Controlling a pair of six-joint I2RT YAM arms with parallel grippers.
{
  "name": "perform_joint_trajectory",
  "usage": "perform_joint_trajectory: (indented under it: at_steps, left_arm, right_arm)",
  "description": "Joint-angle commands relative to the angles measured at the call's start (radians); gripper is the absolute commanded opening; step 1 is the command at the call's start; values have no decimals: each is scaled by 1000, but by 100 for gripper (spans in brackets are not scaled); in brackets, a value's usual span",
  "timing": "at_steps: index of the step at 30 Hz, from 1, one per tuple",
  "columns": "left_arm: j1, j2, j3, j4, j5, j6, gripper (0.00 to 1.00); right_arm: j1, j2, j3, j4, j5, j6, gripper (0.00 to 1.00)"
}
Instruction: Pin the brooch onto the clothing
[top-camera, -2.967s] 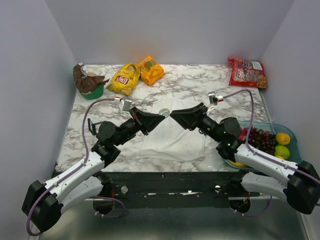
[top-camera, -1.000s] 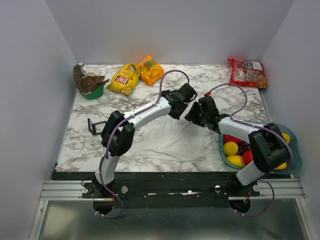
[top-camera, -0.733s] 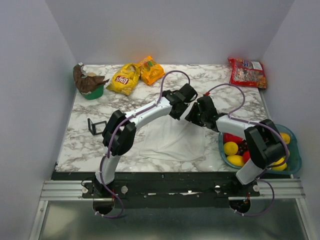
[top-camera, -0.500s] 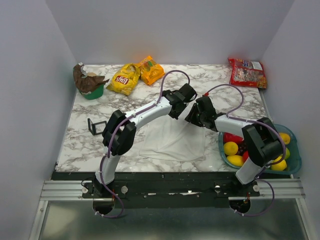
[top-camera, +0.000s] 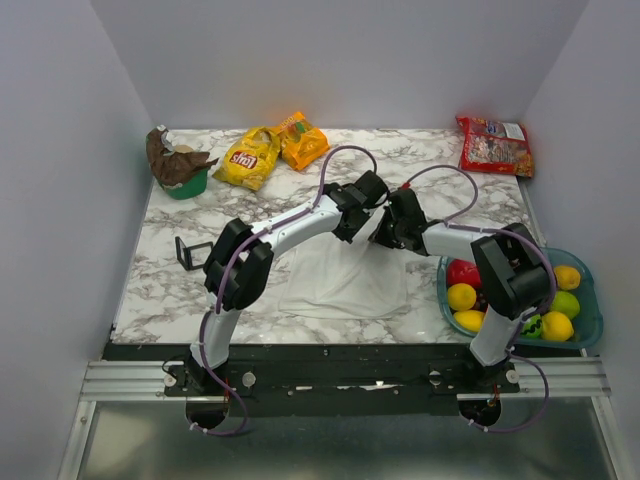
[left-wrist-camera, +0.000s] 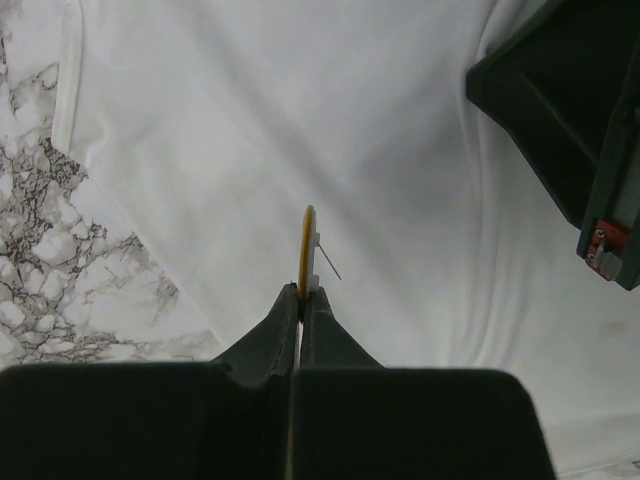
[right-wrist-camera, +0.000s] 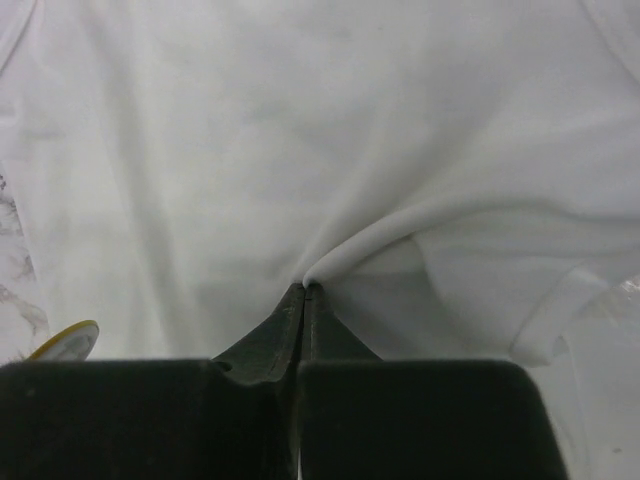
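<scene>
The brooch (left-wrist-camera: 308, 248) is a thin gold disc seen edge-on, its pin sticking out to the right. My left gripper (left-wrist-camera: 300, 292) is shut on it, just above the white clothing (left-wrist-camera: 300, 110). My right gripper (right-wrist-camera: 303, 292) is shut on a raised fold of the clothing (right-wrist-camera: 400, 235). A small yellow-rimmed disc (right-wrist-camera: 65, 340) peeks in at the lower left of the right wrist view. From above, the left gripper (top-camera: 352, 230) and right gripper (top-camera: 381, 236) meet tip to tip over the top edge of the clothing (top-camera: 340, 278).
A blue tray (top-camera: 592, 310) of lemons, grapes and red fruit sits at the right. Yellow and orange snack bags (top-camera: 248, 157) lie at the back, a red bag (top-camera: 493, 145) at back right. A green bowl (top-camera: 180, 170) and a small black frame (top-camera: 190, 253) are at the left.
My right gripper has closed, pinching up a fold of the clothing, and its arm has shifted slightly left toward the left gripper. The left gripper keeps holding the brooch in place.
</scene>
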Motion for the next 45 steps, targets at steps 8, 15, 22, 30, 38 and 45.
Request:
perform_joint_trajectory:
  at_steps: [8, 15, 22, 30, 38, 45]
  left_arm:
    - [16, -5, 15, 6, 28, 6, 0]
    - [-16, 84, 115, -34, -44, 28, 0]
    - [-48, 176, 227, -75, -124, 49, 0]
    - [-96, 303, 331, -106, -256, 94, 0]
    - [-145, 387, 389, -146, -393, 138, 0]
    - [-191, 412, 414, -156, -434, 171, 0]
  right_arm:
    - [6, -12, 33, 17, -58, -14, 13]
    - [-18, -267, -91, -29, 61, -9, 55]
    - [-32, -584, -259, -98, 172, -20, 71]
    - [-32, -859, -409, -150, 204, -20, 74]
    - [-32, -1057, -500, -193, 215, -3, 75]
    - [-32, -1045, -498, -199, 207, 5, 76]
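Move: In front of the left hand, which holds the brooch with its pin out, the raised clothing fold lies about 7 cm to the right, level fore-and-aft and some 6 cm lower; the yellow chip bag is about 22 cm ahead and 20 cm left. The right hand already pinches that fold, its middle about 1 cm below. From the right hand the brooch is roughly 7 cm left and 6 cm higher, the fruit basket's middle 28 cm right and 12 cm back. Opening wide, the right hand lets go of the fold and swings up about 12 cm while drawing back and to its right some 10 cm each, fingers tilting upward. The left hand keeps its grip on the brooch and, after a slight leftward dip, carries it right and down, about 5 cm each, towards the fold, rolling some 25 degrees so that its left side rises. ##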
